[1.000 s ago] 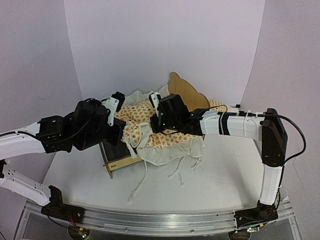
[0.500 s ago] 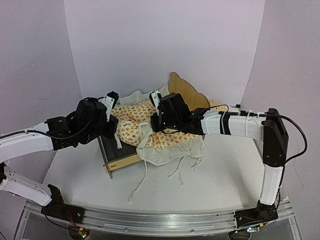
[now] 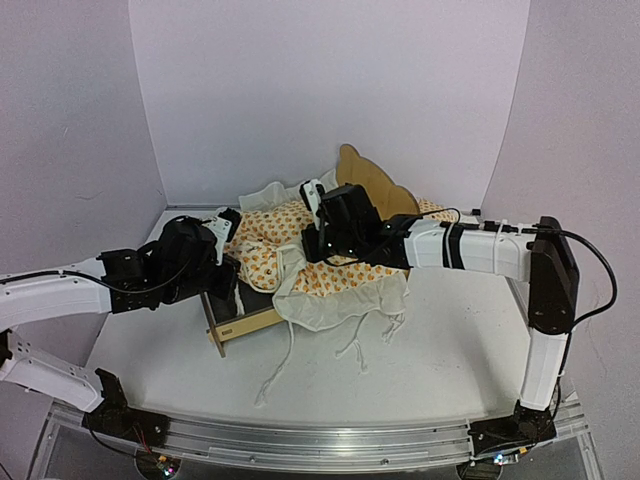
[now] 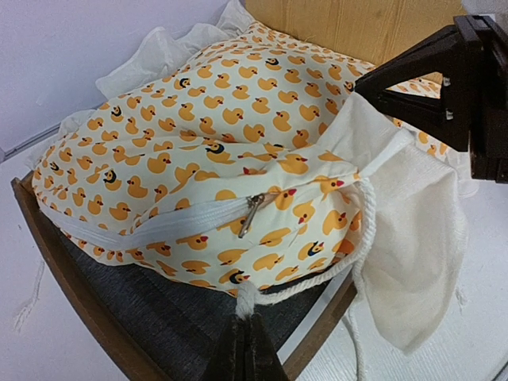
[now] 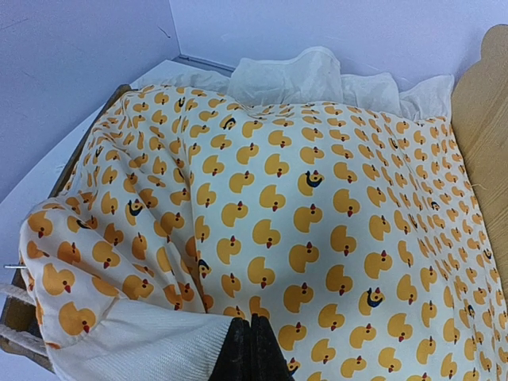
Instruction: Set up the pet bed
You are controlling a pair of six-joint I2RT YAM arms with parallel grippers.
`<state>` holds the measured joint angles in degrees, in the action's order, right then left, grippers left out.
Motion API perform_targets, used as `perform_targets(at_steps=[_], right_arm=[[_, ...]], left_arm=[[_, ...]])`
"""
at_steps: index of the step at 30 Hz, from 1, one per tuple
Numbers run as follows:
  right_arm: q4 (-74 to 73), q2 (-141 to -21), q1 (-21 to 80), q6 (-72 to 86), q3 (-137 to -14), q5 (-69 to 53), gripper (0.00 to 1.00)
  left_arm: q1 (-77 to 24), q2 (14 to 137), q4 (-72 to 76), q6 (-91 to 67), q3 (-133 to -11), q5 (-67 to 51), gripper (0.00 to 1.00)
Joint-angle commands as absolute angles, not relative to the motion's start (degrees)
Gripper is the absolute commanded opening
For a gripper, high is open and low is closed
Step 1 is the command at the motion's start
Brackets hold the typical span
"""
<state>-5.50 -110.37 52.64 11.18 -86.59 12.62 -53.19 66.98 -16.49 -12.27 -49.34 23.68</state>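
The pet bed (image 3: 243, 326) stands mid-table, its bear-ear headboard (image 3: 375, 185) at the back and its dark grey base (image 4: 151, 313) partly bare. Duck-print bedding (image 3: 345, 280) lies bunched over it, with the white underside folded out at the front. My left gripper (image 4: 248, 321) is shut on the knot of a white cord (image 4: 246, 300) at the bedding's (image 4: 206, 143) near corner, low over the base. My right gripper (image 5: 252, 327) is shut on a fold of the bedding (image 5: 317, 198), near the middle of the bed. The headboard (image 5: 484, 119) shows at its right.
Loose white ties (image 3: 280, 365) trail from the bedding onto the white table (image 3: 440, 350) in front of the bed. Walls close in at the back and on both sides. The right arm (image 3: 480, 248) stretches across from the right.
My left arm has dropped and drawn back toward the near left, taking the cord and the bedding's corner down to the bed's base. The right arm has stayed put.
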Motion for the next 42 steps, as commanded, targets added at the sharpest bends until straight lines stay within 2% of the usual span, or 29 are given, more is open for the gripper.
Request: perform_targets(at_steps=[1, 20, 30, 42], right_arm=[[-4.1, -106.4, 52.2, 11.5, -86.9, 12.7, 0.0], [-4.1, -106.5, 52.2, 11.8, -86.6, 12.0, 0.0], [-4.2, -106.4, 52.3, 11.4, -86.8, 12.0, 0.0], [-4.4, -106.6, 52.2, 11.6, -87.1, 11.9, 0.0]], left_arm=[[-52.9, 64.1, -14.1, -15.4, -49.4, 20.9, 0.0], [-52.9, 71.3, -10.8, -23.2, -43.4, 20.5, 0.0], [-51.3, 71.0, -7.3, -14.3, -46.8, 26.9, 0.0], [-50.8, 75.6, -4.5, -16.9, -45.5, 18.4, 0.0]])
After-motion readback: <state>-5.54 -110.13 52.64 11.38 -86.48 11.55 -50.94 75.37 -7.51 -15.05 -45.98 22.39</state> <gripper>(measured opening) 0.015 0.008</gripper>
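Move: My left hand already pinches the cord. The zipped edge of the duck-print bedding that it is heading for sits about 4 cm ahead, 4 cm to the right and 4 cm below. The white flap is roughly 13 cm to the right, 2 cm ahead and 6 cm lower. The near wooden rail is some 3 cm back, 3 cm to the right and 12 cm down. From my right hand, which holds the flap, the zipped edge lies about 10 cm to the left, 3 cm back and 4 cm below. Keeping the cord shut in my left fingers, I lift a touch and then lower it about 7 cm towards the dark mat below the zipped edge, tipping the fingers down nearly 10 degrees. From there I reach some 3 cm forward and a little up, bringing the fingertips in close at the bedding's lower edge as the tilt eases off. My right hand stays in place and keeps its pinch on the white flap. ##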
